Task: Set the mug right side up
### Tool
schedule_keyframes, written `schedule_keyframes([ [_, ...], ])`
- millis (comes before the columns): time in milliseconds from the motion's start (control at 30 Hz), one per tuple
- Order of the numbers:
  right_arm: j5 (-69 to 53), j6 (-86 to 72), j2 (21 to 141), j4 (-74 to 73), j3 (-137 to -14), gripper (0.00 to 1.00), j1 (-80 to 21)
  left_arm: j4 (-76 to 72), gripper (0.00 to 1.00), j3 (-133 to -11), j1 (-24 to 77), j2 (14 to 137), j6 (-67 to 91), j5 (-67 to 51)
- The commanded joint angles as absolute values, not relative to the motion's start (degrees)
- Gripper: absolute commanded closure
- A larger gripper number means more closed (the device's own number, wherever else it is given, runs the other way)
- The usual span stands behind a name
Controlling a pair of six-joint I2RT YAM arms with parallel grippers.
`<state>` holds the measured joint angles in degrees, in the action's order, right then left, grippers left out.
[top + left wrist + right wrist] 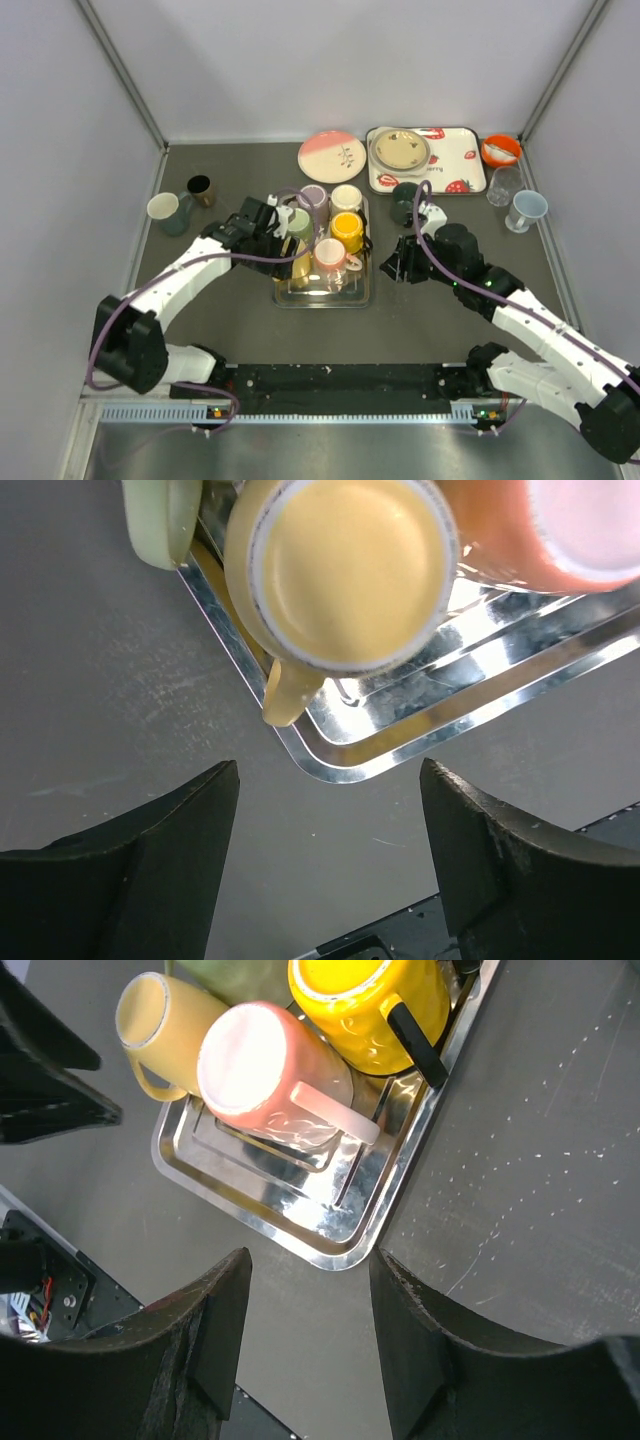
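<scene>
A metal tray (320,295) in the middle of the table holds several mugs. A pale yellow mug (350,570) stands upside down at the tray's front left, its flat base up and its handle towards the tray corner. It also shows in the top view (301,265). A pink mug (260,1065) beside it is also base up. My left gripper (330,820) is open and empty, just short of the pale yellow mug, over the tray's corner (340,770). My right gripper (308,1310) is open and empty at the tray's front right corner (330,1250).
A yellow mug (360,1000), a green mug (299,222), a lilac mug (313,196) and a cream mug (346,197) fill the tray's back. A dark green mug (405,200) stands right of it. Two mugs (165,210) stand far left. Plates, a strawberry tray (470,160) and cups line the back right.
</scene>
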<state>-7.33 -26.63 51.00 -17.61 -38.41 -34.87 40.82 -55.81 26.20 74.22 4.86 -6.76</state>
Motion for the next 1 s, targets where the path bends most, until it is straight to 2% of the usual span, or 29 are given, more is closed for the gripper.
schedule_keyframes([
  [0, -8.35, -26.54, 49.31, -16.70, -39.55, 0.49, -35.68, 39.29, 0.23, -57.48, 26.37, 78.91, 3.16, -6.94],
  [500, -8.61, -25.66, 50.71, -16.61, -39.46, 0.49, -35.68, 37.18, 0.37, -62.58, 26.37, 87.80, 1.58, -6.50],
  [967, -8.79, -26.02, 52.21, -16.08, -39.55, 0.49, -35.68, 35.33, 0.62, -60.82, 27.51, 87.45, 2.73, -8.97],
])
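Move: The upside-down pale yellow mug stands about 5 cm ahead of the left hand, 5 cm to its right and 5 cm below, its handle pointing back-left. The green mug is about 7 cm beyond it, and the pink mug some 8 cm to its right. From the right hand, the pale yellow mug is roughly 8 cm ahead, 22 cm left and 11 cm lower. The left hand sinks about 4 cm, then eases forward-right to the pale yellow mug's handle, fingers closing halfway. ##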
